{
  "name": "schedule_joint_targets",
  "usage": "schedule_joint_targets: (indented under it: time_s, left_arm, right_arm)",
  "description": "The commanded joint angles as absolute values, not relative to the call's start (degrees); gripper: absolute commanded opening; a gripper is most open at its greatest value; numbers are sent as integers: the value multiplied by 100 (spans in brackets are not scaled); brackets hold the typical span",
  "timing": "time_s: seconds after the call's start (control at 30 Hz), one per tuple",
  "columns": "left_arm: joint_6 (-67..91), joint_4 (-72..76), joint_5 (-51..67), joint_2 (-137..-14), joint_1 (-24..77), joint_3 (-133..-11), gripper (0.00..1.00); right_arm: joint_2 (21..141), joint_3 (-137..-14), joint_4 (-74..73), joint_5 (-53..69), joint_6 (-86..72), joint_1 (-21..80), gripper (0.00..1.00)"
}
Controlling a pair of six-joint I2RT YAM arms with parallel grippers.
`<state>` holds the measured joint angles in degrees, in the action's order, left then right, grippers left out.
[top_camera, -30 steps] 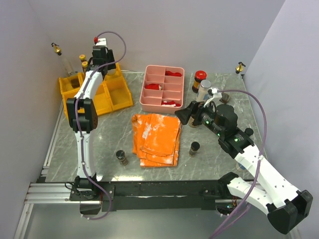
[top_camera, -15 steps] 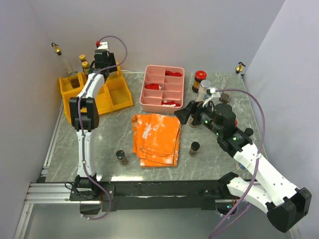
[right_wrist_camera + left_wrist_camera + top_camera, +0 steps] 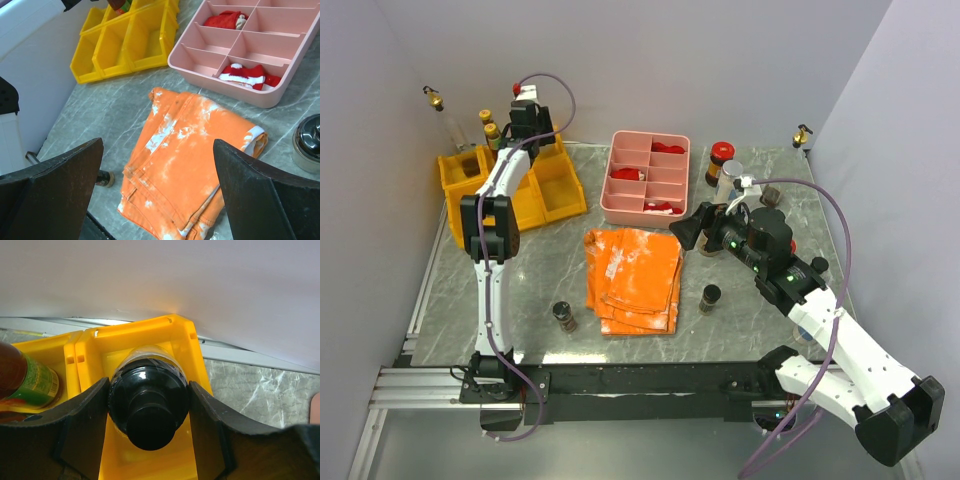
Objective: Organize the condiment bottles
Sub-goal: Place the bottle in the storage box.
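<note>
My left gripper (image 3: 524, 112) is raised over the back of the yellow bins (image 3: 558, 190) and is shut on a black-capped bottle (image 3: 149, 407), which stands in one bin compartment (image 3: 165, 332). A brown bottle with a green label (image 3: 25, 382) stands in the neighbouring compartment. My right gripper (image 3: 704, 232) is open with nothing in it, above the orange cloth's right edge (image 3: 195, 150). Small dark jars (image 3: 710, 298) stand on the table at the front left (image 3: 564, 317) and right of the cloth. A red-capped bottle (image 3: 720, 163) and a silver-capped jar (image 3: 729, 181) stand right of the pink tray.
The pink divided tray (image 3: 648, 205) with red pieces sits at the back centre. The folded orange cloth (image 3: 633, 277) lies mid-table. Yellow-capped bottles (image 3: 490, 128) stand at the back of the bins. Walls close in behind and on both sides.
My left gripper has come down a little over the bins with the bottle still held, then stayed put. The right arm has barely moved.
</note>
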<state>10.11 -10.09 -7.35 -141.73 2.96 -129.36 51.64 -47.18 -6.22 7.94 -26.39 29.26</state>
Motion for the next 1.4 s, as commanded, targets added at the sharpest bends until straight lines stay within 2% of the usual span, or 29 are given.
schedule_joint_targets:
  time_s: [0.0,0.2,0.43,1.0,1.13,1.37]
  left_arm:
    - [940,-290,-712,-14150,272,-13368,51]
    - [932,-237,-729,-14168,255,-13377,53]
    - [940,-202,-703,-14221,237,-13377,63]
    - [888,-70,-677,-14273,229,-13324,70]
    - [879,-35,-668,-14212,229,-13289,79]
    - [975,-44,-501,-13695,237,-12895,87]
  right_arm:
    - [5142,-4860,-483,703,-2549,2935,98]
    - [5133,-4869,-492,703,-2549,2936,98]
    - [5115,-4869,-518,686,-2540,2927,98]
    - [5115,-4869,-518,668,-2540,2927,99]
    - [5115,-4869,-519,659,-2531,2936,99]
    - [5089,-4887,-527,668,-2523,2936,99]
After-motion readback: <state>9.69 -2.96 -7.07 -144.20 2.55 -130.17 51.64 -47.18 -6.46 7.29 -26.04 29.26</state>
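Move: The place for the black-capped bottle I hold is the far right compartment of the yellow storage box, about 10 cm below my left hand and a centimetre back. The green-labelled sauce bottle stands level with the hand, some 12 cm left and 4 cm below. The pink box is about 26 cm right and 8 cm back, some 11 cm lower. From my right hand, the compartment lies roughly 40 cm ahead, 36 cm left and 23 cm below. I let go of the black cap: after holding nearly still, my left hand eases about 1 cm forward and 1.5 cm down into the compartment while its fingers start to spread. It then lifts about 2 cm, still edging forward, tips up some 5 degrees and opens wide, so both fingers come clear of the cap's sides but stay around it. ##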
